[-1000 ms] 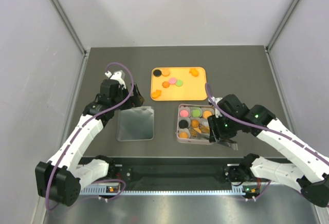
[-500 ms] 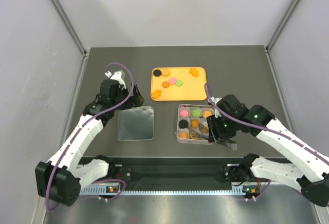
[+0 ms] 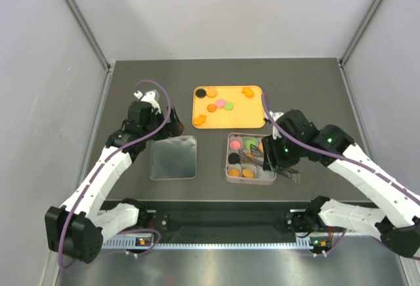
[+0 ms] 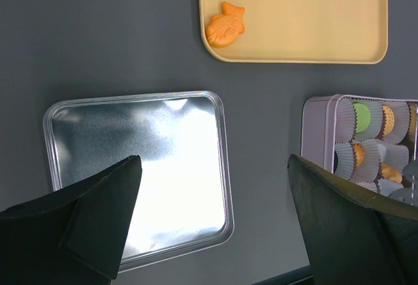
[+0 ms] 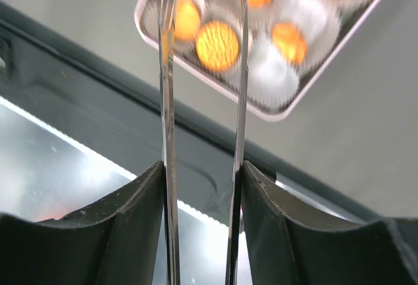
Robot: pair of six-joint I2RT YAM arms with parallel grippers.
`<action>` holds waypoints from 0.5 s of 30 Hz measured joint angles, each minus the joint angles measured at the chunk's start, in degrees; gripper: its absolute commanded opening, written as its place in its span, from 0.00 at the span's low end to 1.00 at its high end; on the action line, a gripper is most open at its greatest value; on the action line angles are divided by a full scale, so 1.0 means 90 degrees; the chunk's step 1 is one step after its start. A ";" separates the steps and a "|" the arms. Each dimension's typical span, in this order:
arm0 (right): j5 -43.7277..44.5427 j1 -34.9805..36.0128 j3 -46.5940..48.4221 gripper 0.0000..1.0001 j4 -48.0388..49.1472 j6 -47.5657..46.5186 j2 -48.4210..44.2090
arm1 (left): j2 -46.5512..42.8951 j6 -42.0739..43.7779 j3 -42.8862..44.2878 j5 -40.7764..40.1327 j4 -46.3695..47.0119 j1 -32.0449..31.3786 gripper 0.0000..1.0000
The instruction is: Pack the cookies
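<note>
Cookies (image 3: 220, 103) lie on the orange tray (image 3: 252, 112): black, orange, pink and green discs and an orange fish shape (image 4: 225, 25). More cookies (image 3: 235, 143) sit in paper cups in the square pink tin (image 3: 228, 168). My right gripper (image 3: 277, 160) holds metal tongs (image 5: 166, 69). The tongs reach over the tin's middle row, and I see nothing between their tips. In the right wrist view, orange cookies (image 5: 217, 44) show in the cups below the tongs. My left gripper (image 4: 215, 213) hangs open above the silver lid (image 4: 137, 174), holding nothing.
The silver lid (image 3: 172, 157) lies flat left of the tin. The tray stands behind the tin. A dark rail (image 3: 223, 220) runs along the table's near edge. Grey walls close in on the left, right and back.
My right arm has moved up, carrying the tongs from the tin's near right corner over its middle. The left arm has not moved.
</note>
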 measured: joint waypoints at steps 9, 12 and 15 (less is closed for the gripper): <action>0.0877 -0.0005 0.1671 0.48 0.0381 -0.0364 0.1537 | 0.0000 0.0000 0.0000 -0.0007 -0.0002 0.0000 0.98; 0.1292 -0.0041 0.2232 0.48 0.0758 -0.0588 0.2348 | 0.0000 0.0000 0.0000 -0.0007 -0.0002 0.0000 0.98; 0.1452 -0.0141 0.2725 0.48 0.1158 -0.0784 0.3215 | 0.0000 0.0000 0.0000 -0.0010 -0.0002 0.0000 0.98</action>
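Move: The right hand holds empty tongs over the cookie box. The green cookie, at the middle of the yellow tray, lies about 18 cm ahead and 11 cm to its left, some 16 cm below. The pink cookie sits 2 cm farther out and 3 cm left of the green one; the orange swirl cookie is level with the green one, 6 cm to its left. The box's middle is 3 cm left of the hand and 15 cm below. From the left hand, the green cookie is about 6 cm ahead and 17 cm right. Carry the tongs in the right gripper clear of the filled cups, rising about 4 cm as you set off, then sweep fast forward, some 15 cm, and about 7 cm left, over the box's far side to the tray. Let the fingers swing forward roughly 15 degrees on the way, keep the same half-open hold on the tongs, and begin to sink slightly near the green and pink cookies. ##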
